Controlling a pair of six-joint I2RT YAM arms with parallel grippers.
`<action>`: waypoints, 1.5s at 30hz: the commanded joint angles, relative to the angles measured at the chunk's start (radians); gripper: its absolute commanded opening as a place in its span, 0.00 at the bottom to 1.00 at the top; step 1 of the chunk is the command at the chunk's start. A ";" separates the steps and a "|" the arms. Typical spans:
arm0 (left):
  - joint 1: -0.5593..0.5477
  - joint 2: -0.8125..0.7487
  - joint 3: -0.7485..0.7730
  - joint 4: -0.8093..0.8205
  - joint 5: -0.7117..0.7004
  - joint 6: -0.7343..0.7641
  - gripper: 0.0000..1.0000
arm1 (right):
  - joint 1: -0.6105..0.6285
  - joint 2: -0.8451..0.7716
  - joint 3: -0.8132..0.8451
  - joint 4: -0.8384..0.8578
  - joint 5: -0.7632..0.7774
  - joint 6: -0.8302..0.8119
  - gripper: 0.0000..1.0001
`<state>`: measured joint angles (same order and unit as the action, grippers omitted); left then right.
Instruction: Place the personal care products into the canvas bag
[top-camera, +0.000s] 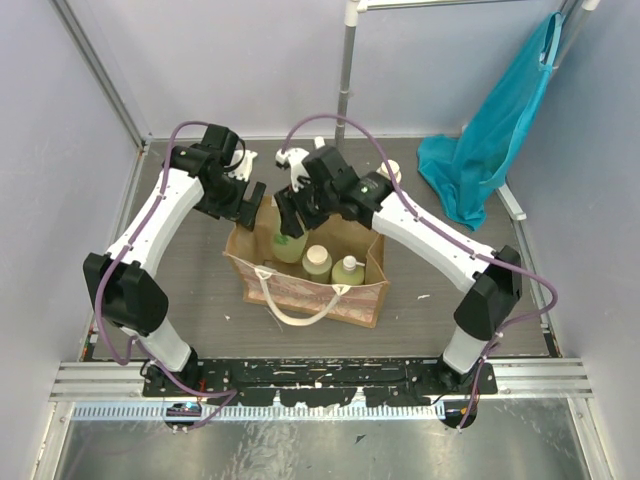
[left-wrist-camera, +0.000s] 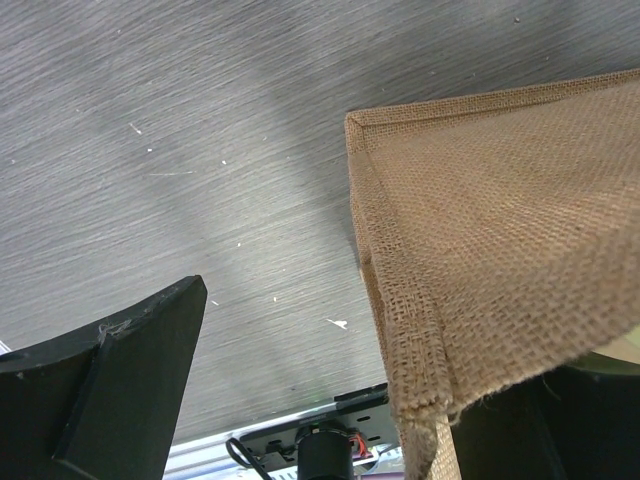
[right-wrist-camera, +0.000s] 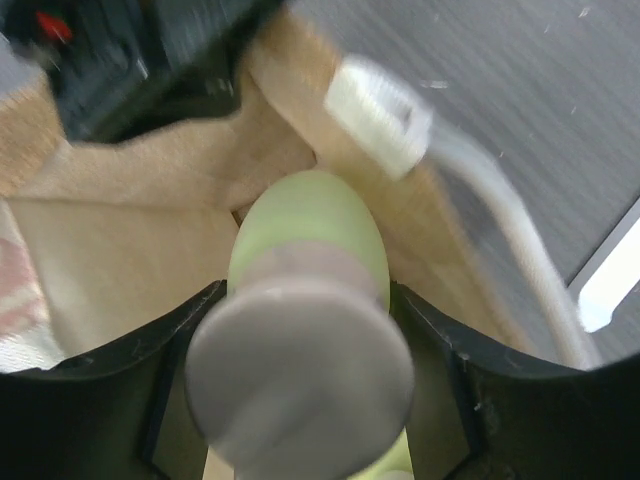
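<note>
The tan canvas bag (top-camera: 300, 290) stands open mid-table, with two pale yellow-green bottles (top-camera: 317, 262) (top-camera: 348, 270) upright inside. My right gripper (top-camera: 292, 215) is shut on a third bottle (top-camera: 290, 243), just below its cream cap, and holds it over the bag's back left part. In the right wrist view the bottle (right-wrist-camera: 305, 235) hangs between my fingers (right-wrist-camera: 200, 320) above the bag's inside (right-wrist-camera: 120, 250). My left gripper (top-camera: 247, 203) is open at the bag's back left corner (left-wrist-camera: 480, 230). Its right finger (left-wrist-camera: 560, 420) is behind the burlap rim. A cream cap (top-camera: 388, 172) shows behind the right arm.
A teal cloth (top-camera: 490, 140) hangs from a rack at the back right and pools on the table. A metal pole (top-camera: 345, 70) stands behind the bag. The bag's cream handle (top-camera: 298, 305) droops over its near side. Walls close in on the left and right.
</note>
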<state>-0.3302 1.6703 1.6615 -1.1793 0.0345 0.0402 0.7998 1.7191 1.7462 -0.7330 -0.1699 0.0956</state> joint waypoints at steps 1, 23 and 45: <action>0.003 -0.026 0.001 0.004 -0.015 0.009 0.98 | 0.009 -0.167 -0.154 0.292 0.031 -0.006 0.01; 0.002 -0.029 0.001 -0.001 -0.018 0.012 0.98 | 0.081 -0.062 -0.216 0.298 0.232 -0.097 0.01; 0.002 -0.023 -0.001 0.005 0.001 0.000 0.98 | 0.105 0.036 -0.238 0.279 0.288 -0.092 0.67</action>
<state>-0.3302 1.6703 1.6615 -1.1790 0.0349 0.0399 0.9154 1.7897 1.4685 -0.5011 0.0418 0.0242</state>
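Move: My right hand holds the green pump bottle in the mouth of the canvas bag; the free left end of the bag floor is about 22 cm below, 1 cm back and 1 cm left. The white-capped bottle stands 7 cm right and 3 cm back, the second pump bottle 13 cm right and 5 cm back, the white bottle outside 20 cm right and 12 cm ahead. From my left hand that floor spot lies some 8 cm right, 7 cm back and 17 cm down. Keeping my grip, I lower the pump bottle into the bag's free left end with my right hand, about 11 cm down in two stages: a quick first drop that also eases back slightly, a brief hover, then a steady sink drifting a little left. As I go I turn my fingers roughly 10 degrees steeper. My left hand stays still and open, with the bag's left rim between its fingers. ##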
